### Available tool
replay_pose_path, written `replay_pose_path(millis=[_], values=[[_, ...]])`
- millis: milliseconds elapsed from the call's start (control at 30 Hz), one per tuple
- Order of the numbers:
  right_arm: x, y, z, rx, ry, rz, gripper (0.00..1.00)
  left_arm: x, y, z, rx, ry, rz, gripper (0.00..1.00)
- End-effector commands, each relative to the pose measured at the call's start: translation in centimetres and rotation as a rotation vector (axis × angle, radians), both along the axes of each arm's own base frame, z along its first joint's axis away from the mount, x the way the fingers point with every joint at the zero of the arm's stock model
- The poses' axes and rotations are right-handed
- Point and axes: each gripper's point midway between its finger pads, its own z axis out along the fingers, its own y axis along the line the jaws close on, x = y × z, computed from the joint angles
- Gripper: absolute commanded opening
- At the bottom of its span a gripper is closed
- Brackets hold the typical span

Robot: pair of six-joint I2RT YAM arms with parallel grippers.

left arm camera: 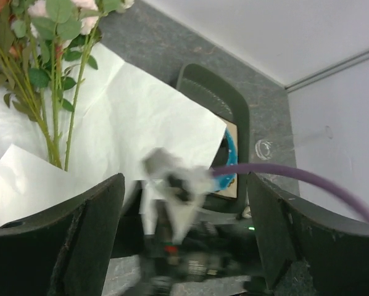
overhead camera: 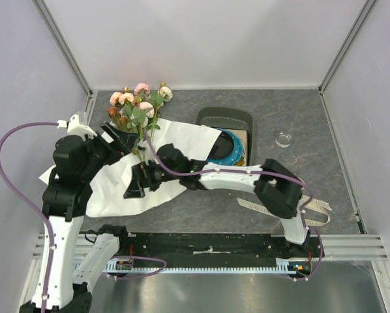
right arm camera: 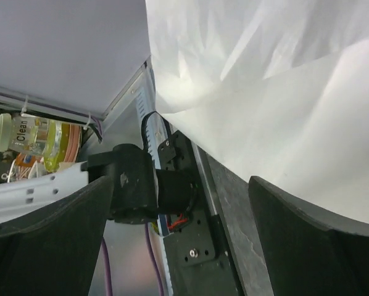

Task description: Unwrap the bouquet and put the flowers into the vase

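The bouquet's white paper wrap [overhead camera: 175, 147] lies spread open on the table. The flowers [overhead camera: 139, 101] rest at its far left corner, blooms toward the back wall, with their thin green stems [left arm camera: 55, 117] running onto the paper [left arm camera: 147, 117]. My left gripper [overhead camera: 119, 145] hangs open just left of the stems and holds nothing. My right gripper [overhead camera: 132, 188] reaches across to the paper's near left part, open and empty, with paper [right arm camera: 277, 92] beside its fingers. The vase [overhead camera: 284, 138], small clear glass, stands alone at the far right and also shows in the left wrist view [left arm camera: 263, 148].
A dark green tray [overhead camera: 224, 119] with a blue-rimmed black plate [overhead camera: 234, 151] sits at the paper's right end, partly covered by it. Pale strips [overhead camera: 283, 207] lie near the right arm's base. The right arm [left arm camera: 184, 191] crosses blurred between my left fingers.
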Motion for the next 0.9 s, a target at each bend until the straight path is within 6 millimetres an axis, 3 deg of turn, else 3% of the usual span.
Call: replay_pose_path(millis=[0,67,167,300,400,533,567,633,667,733,767,800,833,867], values=[[5.3,-5.3,4.9,0.053,-0.121,-0.182,0.98,2.2,0.6,-1.8,-0.021,0.093,0.068,0.87],[9.1,-6.9,3.1,-0.036,-0.138,-0.289,0.98,2.5,0.3,-3.0,-0.029,0.134,0.06,0.89],[12.7,-7.8,0.2,-0.139,-0.099,-0.367,0.98,2.1,-0.1,-3.3,-0.055,0.135,0.039,0.9],[16.0,-6.9,-3.9,-0.23,-0.006,-0.402,0.97,0.9,-0.2,-2.8,-0.007,0.086,-0.002,0.91],[17.0,-5.9,-6.8,-0.28,0.027,-0.373,0.88,0.2,-0.7,-2.3,0.04,0.042,-0.069,0.92],[15.8,-5.0,-8.7,-0.296,0.053,-0.293,0.52,0.2,-1.4,-2.9,0.061,0.062,-0.126,0.92],[14.9,-4.9,-9.2,-0.301,0.06,-0.269,0.47,0.5,-1.5,-3.2,0.065,0.079,-0.133,0.92],[13.3,-4.5,-8.3,-0.273,0.042,-0.211,0.4,0.9,-1.5,-3.5,0.076,0.09,-0.141,0.91],[12.3,-5.0,-8.9,-0.285,0.05,-0.192,0.37,1.1,-1.6,-3.5,0.077,0.094,-0.143,0.91],[10.5,-4.6,-6.7,-0.222,0.02,-0.134,0.36,1.6,-1.8,-3.7,0.078,0.111,-0.158,0.91],[9.4,-5.5,-7.6,-0.243,0.037,-0.119,0.36,1.8,-1.9,-3.5,0.081,0.105,-0.163,0.91],[8.8,-5.3,-5.4,-0.183,0.003,-0.102,0.36,2.1,-1.9,-3.7,0.083,0.113,-0.167,0.91],[7.3,-5.9,-6.2,-0.195,0.018,-0.064,0.36,2.3,-2.0,-3.7,0.084,0.115,-0.169,0.91],[6.6,-6.0,-5.2,-0.167,0.007,-0.042,0.36,2.4,-2.2,-3.6,0.082,0.109,-0.182,0.91]])
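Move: The right hand, fingers pointing left, has the stem ends of the bouquet about 10 cm ahead, level with it sideways and some 15 cm below. The flower heads lie about 40 cm ahead and 5 cm left, and the green tray some 22 cm ahead and 31 cm right, both about as low. From the left hand the stem ends are around 4 cm ahead, 1 cm left and 33 cm below. The empty right hand arcs up and forward about 18 cm while easing some 7 cm right, then sinks over the unfolded paper and comes back about 8 cm at that low level towards the stem ends, tipping its left-pointing fingers about 20 degrees further down and closing them from wide open to roughly a third. The left hand, still wide open above the paper, dips, draws back up a little and dips again, ending about 6 cm lower with its fingers tilted further down; no grip on the stems or paper begins. ##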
